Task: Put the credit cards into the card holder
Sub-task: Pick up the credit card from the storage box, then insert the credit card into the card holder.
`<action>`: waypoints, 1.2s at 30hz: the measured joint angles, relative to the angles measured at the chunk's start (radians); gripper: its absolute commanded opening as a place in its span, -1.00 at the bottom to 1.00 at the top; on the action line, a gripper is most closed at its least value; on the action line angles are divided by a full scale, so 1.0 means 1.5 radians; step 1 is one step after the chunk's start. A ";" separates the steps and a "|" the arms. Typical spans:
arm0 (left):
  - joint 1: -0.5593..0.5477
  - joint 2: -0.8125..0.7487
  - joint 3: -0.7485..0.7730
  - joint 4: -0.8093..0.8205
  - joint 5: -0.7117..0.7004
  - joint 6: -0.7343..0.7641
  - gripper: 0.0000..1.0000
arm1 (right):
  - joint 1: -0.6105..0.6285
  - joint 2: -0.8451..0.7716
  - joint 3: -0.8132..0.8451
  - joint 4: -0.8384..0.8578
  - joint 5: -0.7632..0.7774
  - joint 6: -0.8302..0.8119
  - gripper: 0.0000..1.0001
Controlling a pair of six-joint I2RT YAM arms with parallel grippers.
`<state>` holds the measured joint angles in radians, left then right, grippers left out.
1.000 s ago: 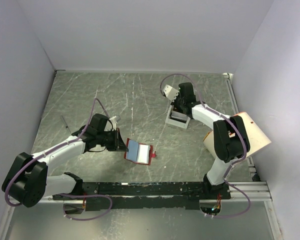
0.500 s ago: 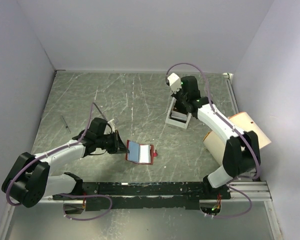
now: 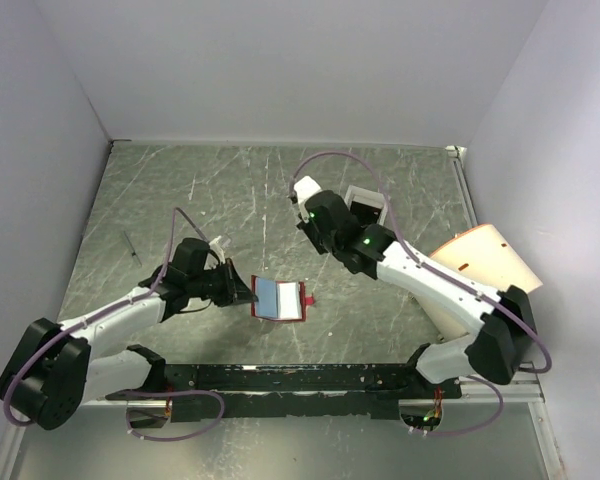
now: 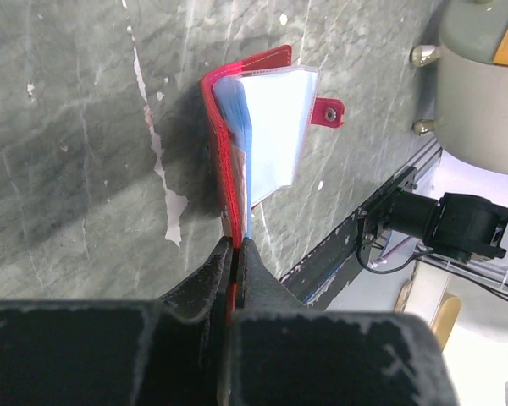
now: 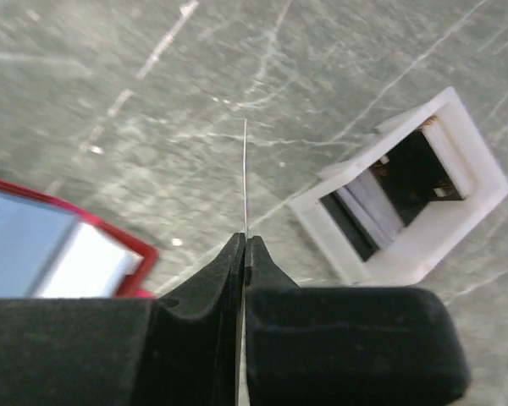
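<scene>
The red card holder lies open on the table, pale blue pockets up, snap tab on its right side. My left gripper is shut on the holder's left red cover, lifting that cover upright. My right gripper is shut on one credit card, seen edge-on as a thin pale line; its colour does not show. In the top view the right gripper hovers between the holder and the white box. More cards stand inside that box.
A tan board leans at the right beside the right arm's base. A thin dark stick lies at the far left. The black mounting rail runs along the near edge. Walls close in the table on three sides.
My right arm has come up out of the white box with a card and swung left toward the card holder. The left gripper has kept its hold, shifting slightly.
</scene>
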<state>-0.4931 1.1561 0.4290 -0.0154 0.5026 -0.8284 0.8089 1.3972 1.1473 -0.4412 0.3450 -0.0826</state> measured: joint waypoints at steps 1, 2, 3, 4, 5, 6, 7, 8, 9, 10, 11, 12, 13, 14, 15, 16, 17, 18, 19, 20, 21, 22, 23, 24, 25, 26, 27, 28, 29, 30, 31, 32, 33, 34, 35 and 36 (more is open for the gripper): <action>0.000 -0.007 0.000 0.000 -0.003 0.000 -0.86 | 0.007 -0.009 0.001 -0.004 0.000 0.029 -1.00; 0.000 -0.011 0.000 0.000 -0.005 0.000 -0.86 | 0.013 -0.022 0.002 -0.009 -0.003 0.068 -1.00; 0.000 -0.012 0.000 0.000 -0.007 0.000 -0.87 | 0.014 -0.032 0.005 -0.016 -0.008 0.105 -1.00; 0.000 -0.010 0.000 0.000 -0.010 0.000 -0.87 | 0.014 -0.041 0.007 -0.020 -0.016 0.140 -1.00; 0.000 -0.007 0.000 0.000 -0.012 0.000 -0.86 | 0.015 -0.049 0.007 -0.021 -0.025 0.175 -1.00; 0.000 -0.003 0.000 0.000 -0.014 0.000 -0.86 | 0.015 -0.056 0.005 -0.021 -0.033 0.202 -1.00; 0.000 0.001 -0.001 0.001 -0.016 -0.002 -0.86 | 0.015 -0.066 -0.005 -0.010 -0.048 0.234 -1.00; 0.000 0.004 -0.002 0.002 -0.016 -0.003 -0.85 | 0.016 -0.079 -0.021 0.004 -0.063 0.267 -1.00; 0.000 0.006 -0.005 0.005 -0.017 -0.005 -0.83 | 0.017 -0.092 -0.041 0.016 -0.078 0.296 -1.00; 0.000 0.006 -0.010 0.007 -0.017 -0.008 -0.80 | 0.020 -0.108 -0.066 0.033 -0.093 0.330 -1.00; 0.000 0.006 -0.015 0.007 -0.018 -0.010 -0.78 | 0.022 -0.122 -0.093 0.049 -0.108 0.362 -1.00; 0.000 0.006 -0.019 0.007 -0.019 -0.011 -0.76 | 0.025 -0.134 -0.121 0.064 -0.121 0.392 -1.00; 0.000 0.006 -0.022 0.007 -0.020 -0.012 -0.72 | 0.028 -0.140 -0.140 0.073 -0.132 0.415 -1.00; 0.000 0.006 -0.024 0.007 -0.022 -0.012 -0.68 | 0.031 -0.148 -0.165 0.088 -0.142 0.443 -1.00; 0.000 0.006 -0.025 0.008 -0.024 -0.012 -0.64 | 0.033 -0.152 -0.186 0.099 -0.150 0.468 -1.00; 0.000 0.006 -0.027 0.008 -0.026 -0.013 -0.58 | 0.036 -0.154 -0.206 0.112 -0.157 0.492 -1.00; 0.000 0.006 -0.030 0.009 -0.026 -0.014 -0.55 | 0.038 -0.156 -0.224 0.126 -0.164 0.514 -1.00; 0.000 0.006 -0.033 0.010 -0.026 -0.015 -0.53 | 0.041 -0.156 -0.239 0.139 -0.168 0.536 -1.00; 0.000 0.006 -0.037 0.010 -0.026 -0.017 -0.52 | 0.045 -0.154 -0.252 0.152 -0.171 0.553 -1.00; 0.000 0.006 -0.040 0.010 -0.026 -0.017 -0.51 | 0.048 -0.151 -0.261 0.162 -0.173 0.566 -1.00; 0.000 0.006 -0.043 0.008 -0.026 -0.017 -0.54 | 0.053 -0.144 -0.268 0.173 -0.176 0.581 -1.00; 0.000 0.006 -0.043 0.007 -0.026 -0.017 -0.56 | 0.058 -0.133 -0.271 0.182 -0.179 0.593 -1.00; 0.000 0.006 -0.043 0.007 -0.026 -0.017 -0.54 | 0.061 -0.122 -0.274 0.192 -0.181 0.603 -1.00; 0.000 0.006 -0.043 0.007 -0.027 -0.016 -0.49 | 0.064 -0.109 -0.278 0.204 -0.187 0.613 -1.00; 0.000 0.006 -0.043 0.007 -0.027 -0.016 -0.46 | 0.066 -0.097 -0.283 0.216 -0.193 0.621 -1.00; 0.000 0.006 -0.043 0.007 -0.028 -0.014 -0.41 | 0.067 -0.089 -0.288 0.225 -0.198 0.625 -1.00; 0.000 0.006 -0.043 0.007 -0.030 -0.012 -0.39 | 0.068 -0.080 -0.294 0.232 -0.204 0.630 -1.00; 0.000 0.006 -0.043 0.006 -0.031 -0.010 -0.37 | 0.069 -0.071 -0.298 0.238 -0.208 0.635 -1.00; 0.000 0.007 -0.042 0.002 -0.034 -0.008 -0.34 | 0.070 -0.063 -0.300 0.241 -0.208 0.639 -1.00; 0.000 0.009 -0.042 -0.001 -0.036 -0.006 -0.31 | 0.071 -0.057 -0.300 0.242 -0.208 0.641 -1.00; 0.000 0.010 -0.042 -0.005 -0.039 -0.004 -0.26 | 0.072 -0.054 -0.300 0.242 -0.206 0.641 -1.00; 0.000 0.012 -0.042 -0.011 -0.043 -0.001 -0.21 | 0.072 -0.051 -0.300 0.242 -0.202 0.641 -1.00; 0.000 0.012 -0.042 -0.017 -0.047 0.002 -0.19 | 0.072 -0.050 -0.300 0.243 -0.198 0.641 -1.00; 0.000 0.012 -0.042 -0.024 -0.051 0.005 -0.17 | 0.072 -0.049 -0.301 0.243 -0.191 0.641 -1.00; 0.000 0.012 -0.042 -0.029 -0.055 0.007 -0.16 | 0.072 -0.049 -0.302 0.243 -0.185 0.640 -1.00; 0.000 0.012 -0.042 -0.033 -0.059 0.009 -0.16 | 0.072 -0.048 -0.302 0.242 -0.180 0.640 -1.00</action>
<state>-0.4931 1.1748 0.3660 -0.0650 0.4145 -0.8150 0.9176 1.3254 0.6941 -0.0784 0.0753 0.8768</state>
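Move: My right hand, already holding the black card, has the open card holder about 12 cm back, 11 cm to its left and 16 cm below; the holder's snap tab is also 12 cm back but only 4 cm to the left. The storage box lies about 10 cm ahead, 10 cm to the right and 15 cm down. My left hand pinches the holder's left edge, with its middle roughly 7 cm to the right, level fore and aft, 4 cm lower. I bring the card back towards the holder with my right hand, rising slightly, then sinking: about 10 cm back, 10 cm down overall and 6 cm left, while the wrist rolls some 50 degrees, its left side rising. The fingers keep their grip. My left hand lowers the holder's edge about 4 cm, drifting a little left, and opens, ending its pinch with the fingers around that edge. ##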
